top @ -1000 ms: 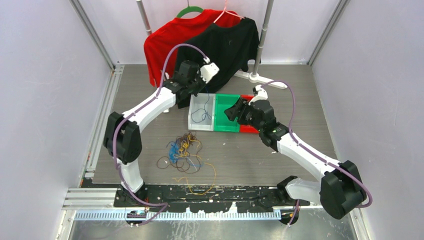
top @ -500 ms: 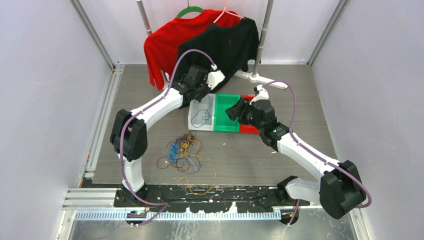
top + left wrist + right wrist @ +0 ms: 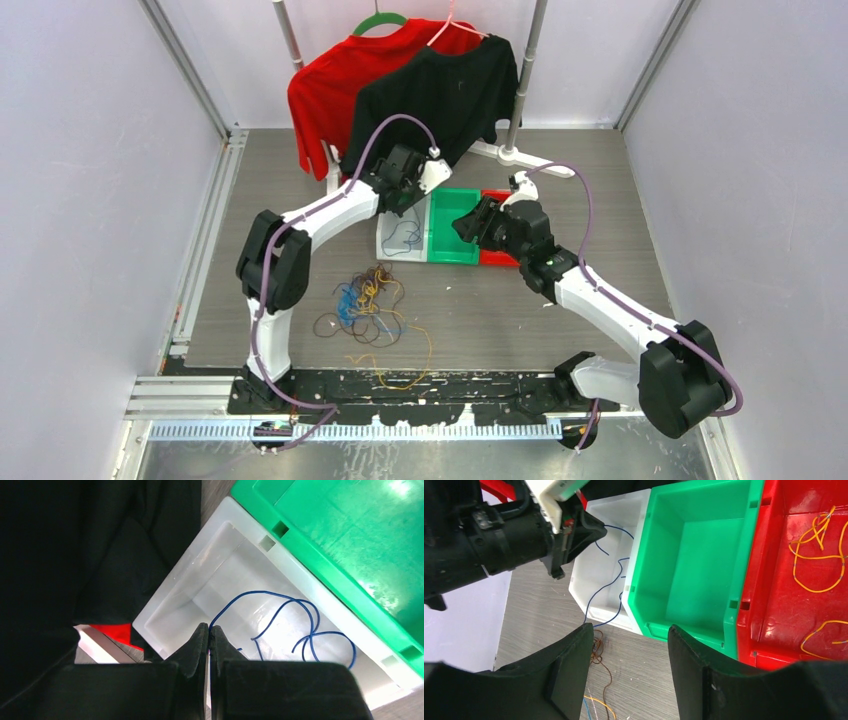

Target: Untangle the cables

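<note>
A loose tangle of blue, yellow-orange and brown cables (image 3: 368,300) lies on the table in front of the bins. My left gripper (image 3: 208,629) is shut on one end of a blue cable (image 3: 260,592) and hangs over the white bin (image 3: 175,580). The rest of that cable loops on the bin floor. My right gripper (image 3: 629,630) is open and holds nothing. It hovers above the table by the green bin's (image 3: 694,555) near corner. A brown strand (image 3: 601,652) shows by its left finger.
White (image 3: 398,243), green (image 3: 452,228) and red (image 3: 497,258) bins stand side by side mid-table. The red bin (image 3: 794,610) holds yellow-orange cables (image 3: 819,555). A red shirt (image 3: 325,85) and a black shirt (image 3: 440,90) hang on a rack behind the bins.
My left gripper has moved down over the white bin, and the arm's elbow has swung right. More blue cable lies in the bin. The right arm has hardly moved.
</note>
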Available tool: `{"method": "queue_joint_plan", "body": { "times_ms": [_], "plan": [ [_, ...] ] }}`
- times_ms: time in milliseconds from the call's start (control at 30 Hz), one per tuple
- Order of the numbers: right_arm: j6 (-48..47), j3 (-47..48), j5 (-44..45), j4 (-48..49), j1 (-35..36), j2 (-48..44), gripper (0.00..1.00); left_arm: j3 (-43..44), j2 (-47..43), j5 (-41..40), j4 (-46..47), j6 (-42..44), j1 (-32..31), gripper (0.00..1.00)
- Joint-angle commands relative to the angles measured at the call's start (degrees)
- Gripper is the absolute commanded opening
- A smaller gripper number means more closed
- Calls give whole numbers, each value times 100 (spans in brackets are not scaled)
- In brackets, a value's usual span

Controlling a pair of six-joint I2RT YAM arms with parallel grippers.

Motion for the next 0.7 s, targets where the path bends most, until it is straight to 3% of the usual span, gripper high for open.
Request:
{"method": "queue_joint_plan", "body": {
  "times_ms": [0, 100, 133, 167, 233, 433, 500, 667],
  "plan": [
    [12, 13, -25, 316, -48, -136, 61, 281, 196, -226, 42, 151, -12, 2],
    [-6, 48, -55, 316, -57, -140, 61, 610, 223, -153, -362, 150, -2, 22],
    [-9, 73, -72, 311, -58, -140, 61, 693, 169, -97, -481, 139, 12, 38],
    [-19, 86, -78, 300, -59, -128, 61, 761, 87, 1, -602, 109, 33, 46],
    [-19, 143, -110, 275, -58, -101, 61, 908, -90, 250, -840, 10, 80, 54],
    [24, 235, -224, 212, -59, 14, 62, 1306, -720, 829, -1760, -160, 162, 94],
    [18, 244, -242, 179, -51, 46, 63, 1259, -942, 879, -1930, -123, 214, 100],
    [-95, 309, -340, -3, 146, 41, 65, 1023, -1523, 1560, -2835, -120, 581, 99]
  ]
}}
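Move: The left gripper, shut on the end of the blue cable, is above the far part of the white tray. The tray's middle lies about 3 cm back, 2 cm to the right and 8 cm below. The green tray is roughly 12 cm to the right and 3 cm back. The remaining cable tangle lies some 20 cm back and 4 cm left, on the table. From the right gripper, the white tray's middle is about 5 cm ahead, 10 cm left and 15 cm below. Lower the left gripper about 2 cm more into the white tray, spreading the fingers as it sinks so they let go of the blue cable's end. Keep opening to full width and lift straight up at first, some 12 cm in all, then draw back towards the base by 3–4 cm and slightly left, clear of the tray. ##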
